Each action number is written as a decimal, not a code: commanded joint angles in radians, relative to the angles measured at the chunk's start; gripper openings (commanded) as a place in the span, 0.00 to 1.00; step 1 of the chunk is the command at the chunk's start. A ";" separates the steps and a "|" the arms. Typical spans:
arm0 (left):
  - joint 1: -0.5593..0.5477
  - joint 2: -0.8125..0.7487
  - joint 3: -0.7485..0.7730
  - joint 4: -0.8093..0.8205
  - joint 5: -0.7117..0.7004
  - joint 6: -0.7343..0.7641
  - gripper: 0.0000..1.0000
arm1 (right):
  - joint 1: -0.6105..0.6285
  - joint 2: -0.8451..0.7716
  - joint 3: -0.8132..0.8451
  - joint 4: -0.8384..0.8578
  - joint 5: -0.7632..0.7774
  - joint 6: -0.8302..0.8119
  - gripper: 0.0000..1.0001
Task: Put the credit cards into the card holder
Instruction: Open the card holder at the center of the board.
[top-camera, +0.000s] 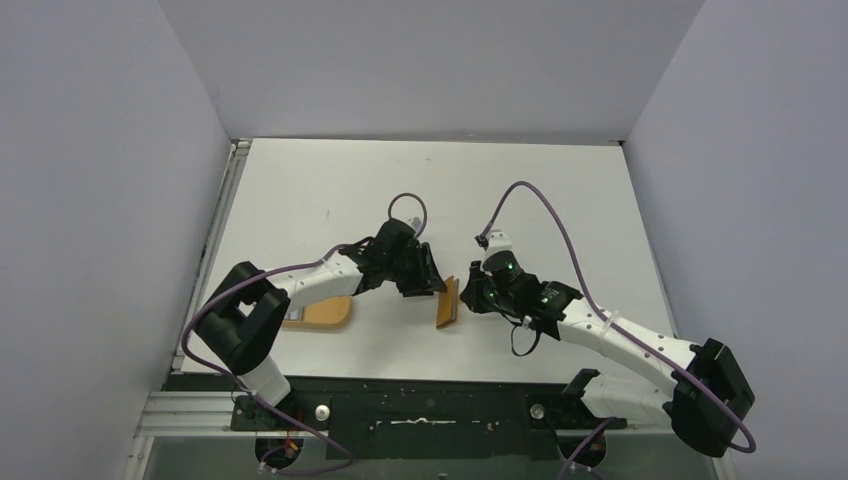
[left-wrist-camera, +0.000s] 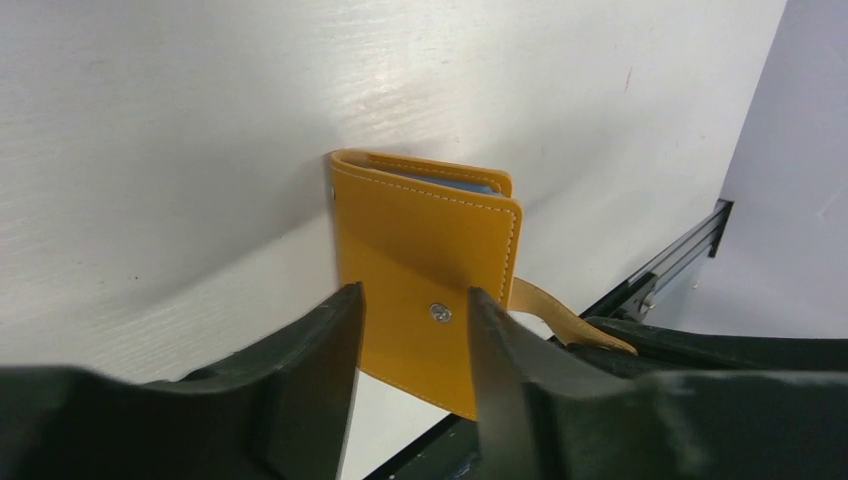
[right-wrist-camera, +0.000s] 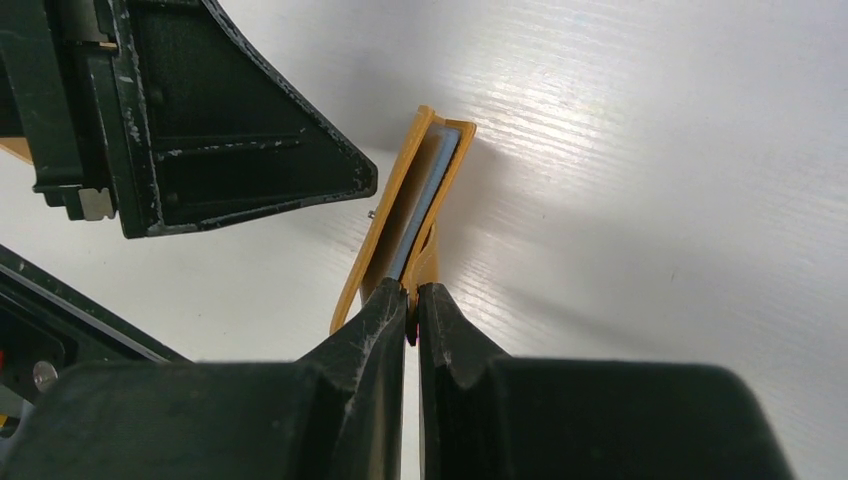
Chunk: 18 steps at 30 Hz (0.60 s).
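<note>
The tan-orange card holder (top-camera: 449, 303) is held up above the white table between the two arms. My right gripper (right-wrist-camera: 412, 290) is shut on its closure tab and holds it upright. Inside the fold, the pale blue-grey edge of a credit card (right-wrist-camera: 427, 195) shows, and it is seen again as a credit card edge (left-wrist-camera: 455, 186) at the holder's top. The holder's face (left-wrist-camera: 420, 250) with its metal snap fills the left wrist view, and the closure tab (left-wrist-camera: 560, 315) runs to the right. My left gripper (left-wrist-camera: 412, 295) is open with its tips just in front of that face, gripping nothing.
An orange oval tray (top-camera: 325, 312) lies under the left arm near the table's front edge. The black rail (top-camera: 420, 395) with the arm bases runs along the front. Grey walls close in both sides and the back.
</note>
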 joint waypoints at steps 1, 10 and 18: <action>-0.001 -0.013 0.025 0.028 -0.010 0.020 0.47 | -0.008 -0.034 0.004 0.052 -0.020 0.000 0.00; -0.006 -0.039 0.044 0.026 -0.007 0.031 0.69 | -0.008 -0.030 0.018 0.058 -0.038 -0.004 0.00; -0.010 -0.036 0.037 0.044 -0.002 0.025 0.73 | -0.008 -0.031 0.014 0.058 -0.039 0.000 0.00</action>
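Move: The card holder stands half-folded on its spine, its middle about 2 cm right of my left hand, 2 cm back and 2 cm lower, with its front cover facing the fingers. Its closure tab is some 5 cm right of and 2 cm behind that hand; the tan tray lies roughly 25 cm left of it, 4 cm back and 6 cm down. From my right hand, the holder's middle lies about 3 cm left, 1 cm ahead and 3 cm lower. I keep my left hand in place and open its fingers, from about a third to some 70 percent wide, so that they spread across the holder's front cover and the right-hand fingertip comes out to the cover's free edge, over the gap behind it. My right hand keeps its pinch on the closure tab, easing barely half a centimetre back and left. ##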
